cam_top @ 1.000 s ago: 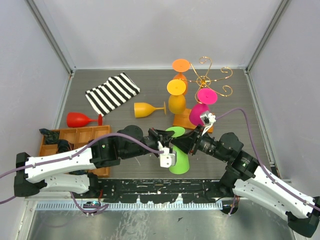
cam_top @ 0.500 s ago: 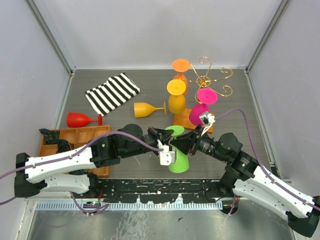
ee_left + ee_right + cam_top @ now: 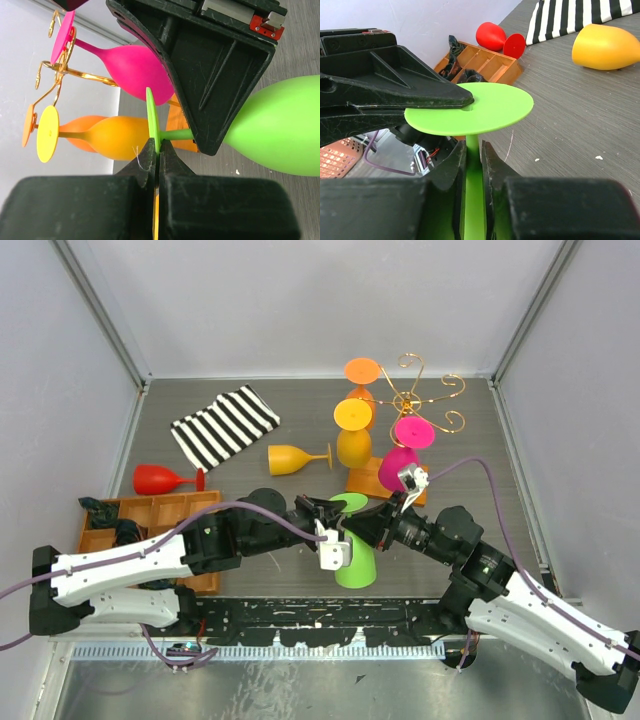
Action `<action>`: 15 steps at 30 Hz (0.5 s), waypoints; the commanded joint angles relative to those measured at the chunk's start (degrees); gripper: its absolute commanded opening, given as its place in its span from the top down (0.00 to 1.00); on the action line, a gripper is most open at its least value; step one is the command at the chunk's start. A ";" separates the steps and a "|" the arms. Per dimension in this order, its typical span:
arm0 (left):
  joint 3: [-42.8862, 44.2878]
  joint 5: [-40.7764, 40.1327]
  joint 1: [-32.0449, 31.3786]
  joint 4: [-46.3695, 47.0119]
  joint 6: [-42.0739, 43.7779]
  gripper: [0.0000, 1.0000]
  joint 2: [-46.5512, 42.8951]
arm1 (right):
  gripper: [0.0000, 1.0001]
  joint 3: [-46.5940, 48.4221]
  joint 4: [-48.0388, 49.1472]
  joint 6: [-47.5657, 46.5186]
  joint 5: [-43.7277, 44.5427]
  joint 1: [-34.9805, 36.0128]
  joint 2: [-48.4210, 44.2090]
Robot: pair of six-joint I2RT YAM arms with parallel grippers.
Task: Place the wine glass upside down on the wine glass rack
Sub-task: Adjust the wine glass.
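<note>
A green wine glass [image 3: 357, 565] is held upside down above the table near the front, its round foot [image 3: 475, 107] on top. My left gripper [image 3: 158, 150] is shut on the edge of that foot. From the other side, my right gripper [image 3: 473, 150] is shut on the thin green stem just under the foot. The wine glass rack [image 3: 425, 400], gold wire on a wooden base [image 3: 372, 480], stands behind and to the right. Orange [image 3: 362, 370], yellow-orange [image 3: 350, 415] and magenta [image 3: 410, 432] glasses hang on it upside down.
A yellow glass [image 3: 298, 458] and a red glass [image 3: 165, 480] lie on their sides on the table. A striped cloth [image 3: 225, 425] lies at the back left. A compartmented wooden tray [image 3: 150, 515] sits at the front left under my left arm.
My right gripper's jaws have opened slightly and then closed in on the green stem. The left gripper and the glass have stayed where they were.
</note>
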 commanded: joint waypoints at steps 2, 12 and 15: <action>-0.92 -1.20 0.83 4.02 0.18 0.88 -2.45 | 0.99 3.01 -3.62 -0.89 2.99 0.44 -0.18; -2.10 -2.15 0.81 5.67 -1.67 0.55 -4.45 | 0.99 8.32 -14.00 -4.68 6.94 0.46 -0.10; -1.64 -2.16 0.83 5.11 -4.57 0.45 -4.98 | 0.99 8.21 -15.65 -4.03 10.07 0.46 -1.92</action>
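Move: The upside-down green wine glass is in both hands: its middle lies some 3 cm right of the left hand, 2 cm back and 9 below, and straight under the right hand, 2 cm back and 6 below. From the right hand the rack stands about 29 cm ahead, 9 right, its middle 8 below. The hanging pink glass is some 18 ahead and 11 right, the hanging yellow one 23 ahead and level sideways, both about 5 below. The left fingers let go of the green glass's foot, opening from nearly shut to about half, and the hand backs off up about 2 cm and left about 1. The right hand keeps its pinch on the stem just under the foot and swings right some 2 cm, its fingers dipping about 7 degrees and turning slightly clockwise. ##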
